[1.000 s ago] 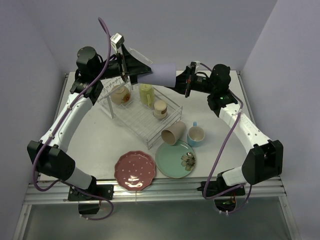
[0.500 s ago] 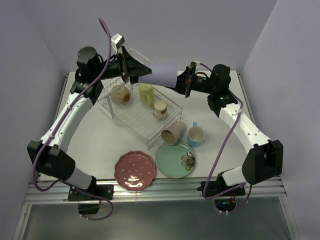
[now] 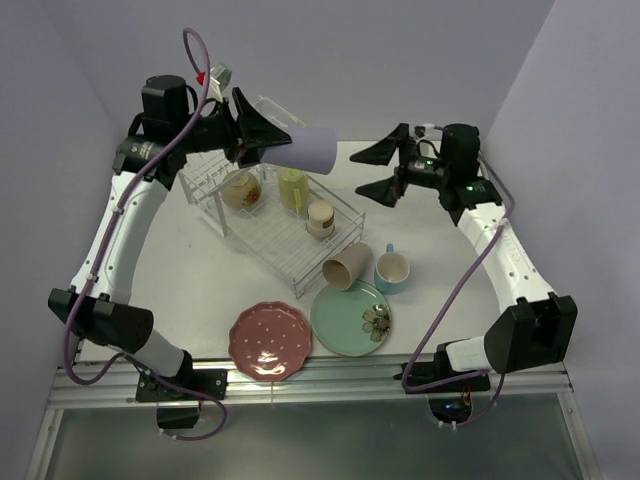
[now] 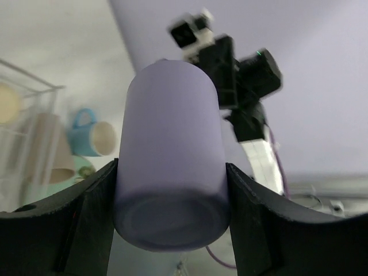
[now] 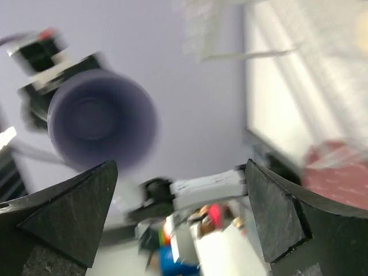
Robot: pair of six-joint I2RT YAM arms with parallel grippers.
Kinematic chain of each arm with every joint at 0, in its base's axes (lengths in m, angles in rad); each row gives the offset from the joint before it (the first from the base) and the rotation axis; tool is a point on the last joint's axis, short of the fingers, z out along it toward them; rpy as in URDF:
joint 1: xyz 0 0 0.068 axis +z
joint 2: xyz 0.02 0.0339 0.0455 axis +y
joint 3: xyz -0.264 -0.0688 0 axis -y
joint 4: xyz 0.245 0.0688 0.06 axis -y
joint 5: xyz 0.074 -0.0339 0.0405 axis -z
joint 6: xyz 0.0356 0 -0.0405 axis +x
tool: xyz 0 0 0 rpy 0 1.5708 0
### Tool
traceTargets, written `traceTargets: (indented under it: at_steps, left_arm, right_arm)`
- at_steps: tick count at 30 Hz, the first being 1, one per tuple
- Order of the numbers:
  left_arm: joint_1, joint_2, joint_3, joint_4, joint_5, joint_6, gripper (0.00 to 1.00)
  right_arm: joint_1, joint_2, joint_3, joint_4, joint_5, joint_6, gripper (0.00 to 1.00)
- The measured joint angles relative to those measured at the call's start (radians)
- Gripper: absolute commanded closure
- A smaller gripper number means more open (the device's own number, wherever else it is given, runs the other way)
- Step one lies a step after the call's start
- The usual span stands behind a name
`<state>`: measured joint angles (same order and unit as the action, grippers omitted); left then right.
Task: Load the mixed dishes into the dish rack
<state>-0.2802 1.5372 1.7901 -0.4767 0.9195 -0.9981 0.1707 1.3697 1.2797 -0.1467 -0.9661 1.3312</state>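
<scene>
My left gripper (image 3: 272,137) is shut on the lavender cup (image 3: 316,147), holding it on its side in the air above the far end of the dish rack (image 3: 285,240). In the left wrist view the lavender cup (image 4: 172,144) sits base-first between both fingers of the left gripper (image 4: 171,168). My right gripper (image 3: 374,172) is open and apart from the cup, to its right. In the right wrist view the right gripper (image 5: 181,167) holds nothing, and the cup's mouth (image 5: 100,118) faces it. A cream bowl (image 3: 240,189), a yellow cup (image 3: 292,189) and a small beige cup (image 3: 320,217) sit in the rack.
On the table in front of the rack lie a tipped beige cup (image 3: 347,268), a light-blue cup (image 3: 392,270), a mint-green plate (image 3: 345,322) with a flower mark and a pink dotted plate (image 3: 270,341). Lavender walls close in the table on three sides.
The right gripper has opened, let go of the lavender cup and pulled back to the right. The left gripper now holds the cup alone, and its arm has swung a little left.
</scene>
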Motion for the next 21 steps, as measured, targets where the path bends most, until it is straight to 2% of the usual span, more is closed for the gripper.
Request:
traceTargets:
  at_steps: [3, 5, 10, 16, 21]
  left_arm:
    - [0.023, 0.051, 0.161, -0.281, -0.151, 0.145, 1.00]
    - [0.027, 0.044, 0.149, -0.392, -0.245, 0.205, 1.00]
    - [-0.027, 0.053, 0.077, -0.623, -0.482, 0.282, 1.00]
    - [-0.114, 0.101, 0.070, -0.723, -0.682, 0.307, 1.00]
    - [-0.164, 0.160, 0.071, -0.741, -0.800, 0.311, 1.00]
  right_arm:
    - [-0.054, -0.018, 0.054, -0.274, 0.102, -0.214, 0.00]
    - [-0.057, -0.019, 0.130, -0.451, 0.207, -0.372, 0.00]
    - [-0.042, -0.085, 0.182, -0.682, 0.388, -0.610, 0.00]
    - [-0.020, -0.151, 0.182, -0.848, 0.534, -0.758, 0.00]
    - [0.062, -0.154, 0.198, -0.940, 0.644, -0.830, 0.00]
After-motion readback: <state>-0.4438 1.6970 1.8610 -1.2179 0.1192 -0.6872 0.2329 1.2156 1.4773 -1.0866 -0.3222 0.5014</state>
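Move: The left hand, holding the purple cup, has the free front part of the rack tray some 42 cm below, about 2 cm ahead and 4 cm left; the stacked cups stand about 8 cm ahead and 7 cm right, the green mug 14 cm straight ahead. From the right hand the blue mug lies about 4 cm back, 7 cm right and 36 cm below, with the fallen beige cup 3 cm back and 4 cm left. Keeping its grip on the purple cup's base end, the left hand sweeps down about 20 cm and some 5 cm left towards the open front of the tray, its fingers swinging down from pointing right. The empty right hand, already wide open, backs off rightwards, down and back, roughly 9, 8 and 6 cm, towards the blue mug, tipping its fingers downward by some 50 degrees. ##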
